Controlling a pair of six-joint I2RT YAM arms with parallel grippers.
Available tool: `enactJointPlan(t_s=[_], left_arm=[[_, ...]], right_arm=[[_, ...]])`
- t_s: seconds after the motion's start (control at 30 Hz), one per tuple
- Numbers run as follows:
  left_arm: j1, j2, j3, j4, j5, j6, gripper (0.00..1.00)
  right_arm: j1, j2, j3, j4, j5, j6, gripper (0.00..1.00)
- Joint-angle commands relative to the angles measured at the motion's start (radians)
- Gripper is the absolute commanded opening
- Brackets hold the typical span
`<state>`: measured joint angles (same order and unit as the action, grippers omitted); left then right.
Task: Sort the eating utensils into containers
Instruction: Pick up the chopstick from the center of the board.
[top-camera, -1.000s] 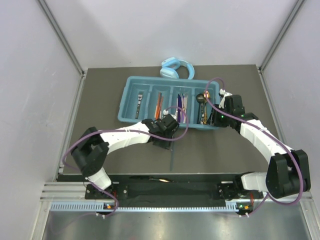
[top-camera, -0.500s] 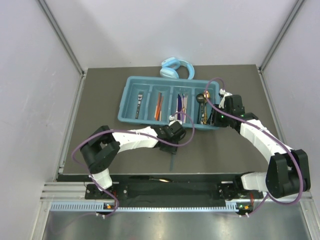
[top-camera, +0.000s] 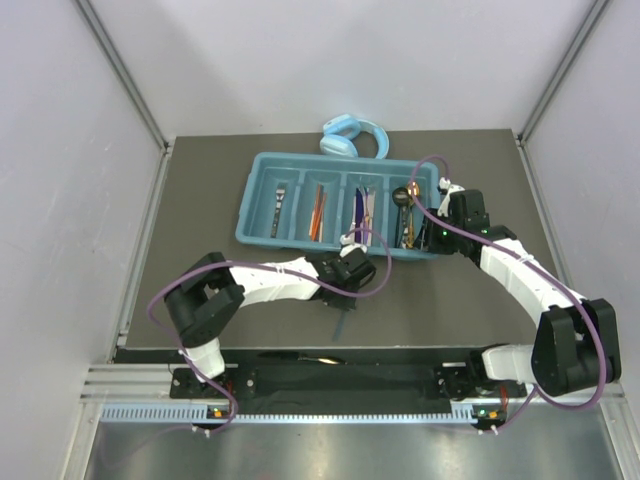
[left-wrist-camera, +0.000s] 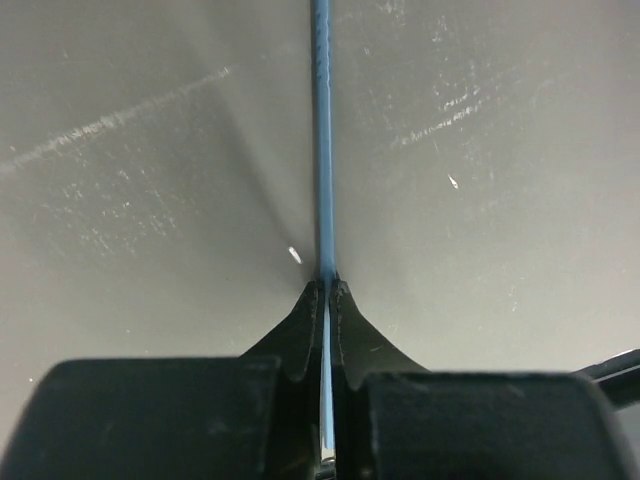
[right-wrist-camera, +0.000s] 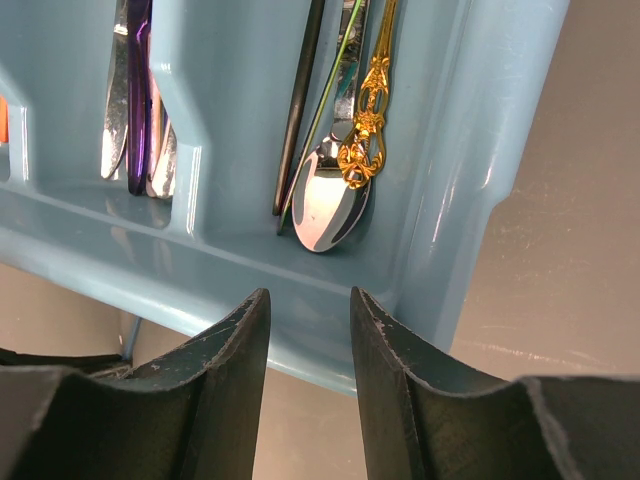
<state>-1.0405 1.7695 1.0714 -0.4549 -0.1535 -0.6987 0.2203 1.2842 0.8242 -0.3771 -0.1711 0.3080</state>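
Note:
A slim blue utensil (left-wrist-camera: 320, 120) lies flat on the dark table in front of the tray and shows as a thin line (top-camera: 340, 322) in the top view. My left gripper (left-wrist-camera: 326, 285) is shut on it, low over the table (top-camera: 338, 292). The teal cutlery tray (top-camera: 258, 178) holds a silver fork (top-camera: 279, 207), orange chopsticks (top-camera: 318, 210), purple knives (top-camera: 361, 210) and spoons (top-camera: 404, 212) in its compartments. My right gripper (right-wrist-camera: 308, 300) stands open and empty over the tray's near right corner (top-camera: 431, 236). Below it lie a silver spoon (right-wrist-camera: 325, 205) and a gold spoon handle (right-wrist-camera: 370, 110).
Light blue headphones (top-camera: 352, 137) lie behind the tray at the table's far edge. The tray's near wall (right-wrist-camera: 230, 290) sits just under the right fingers. A thin shiny piece (top-camera: 320, 357) rests on the black rail between the arm bases. White walls enclose the table on three sides.
The left gripper has slid right along the table front of the tray and shut on the blue utensil. The right arm has not moved.

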Motion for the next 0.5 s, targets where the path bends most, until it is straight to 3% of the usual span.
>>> enactJointPlan(t_s=[0.0,0.23,0.47], left_arm=[[-0.012,0.004,-0.074,-0.01,0.057,-0.022,0.0],[-0.021,-0.148,-0.171,-0.033,0.037,-0.028,0.0],[-0.02,-0.33,-0.091,-0.206,-0.108,-0.013,0.0]], right_arm=[[-0.01,0.007,-0.016,-0.055,0.012,-0.004,0.38],[-0.01,0.012,-0.011,-0.054,0.012,-0.004,0.38],[-0.01,0.015,-0.011,-0.052,0.012,-0.004,0.38]])
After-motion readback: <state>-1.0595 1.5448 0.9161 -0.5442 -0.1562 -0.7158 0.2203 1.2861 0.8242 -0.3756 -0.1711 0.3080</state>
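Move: My left hand is already shut on the blue chopstick, close to its middle, right down at the board. The orange chopsticks' tray compartment lies about 21 cm ahead and 6 cm left of that hand at much the same height, with the purple and silver knives about 20 cm ahead and 4 cm right. A black-handled utensil lies at the board's near edge, some 13 cm back and 10 cm left. From my right hand, the blue chopstick is roughly 13 cm back, 21 cm left and 9 cm down. Keeping the blue chopstick pinched, I draw my left hand low over the board, first back towards myself, then more and more to the left, roughly 5 cm in all, away from the tray and towards the black-handled utensil. Only at the end do I lift it, about 2 cm, with no real turn of the wrist. ##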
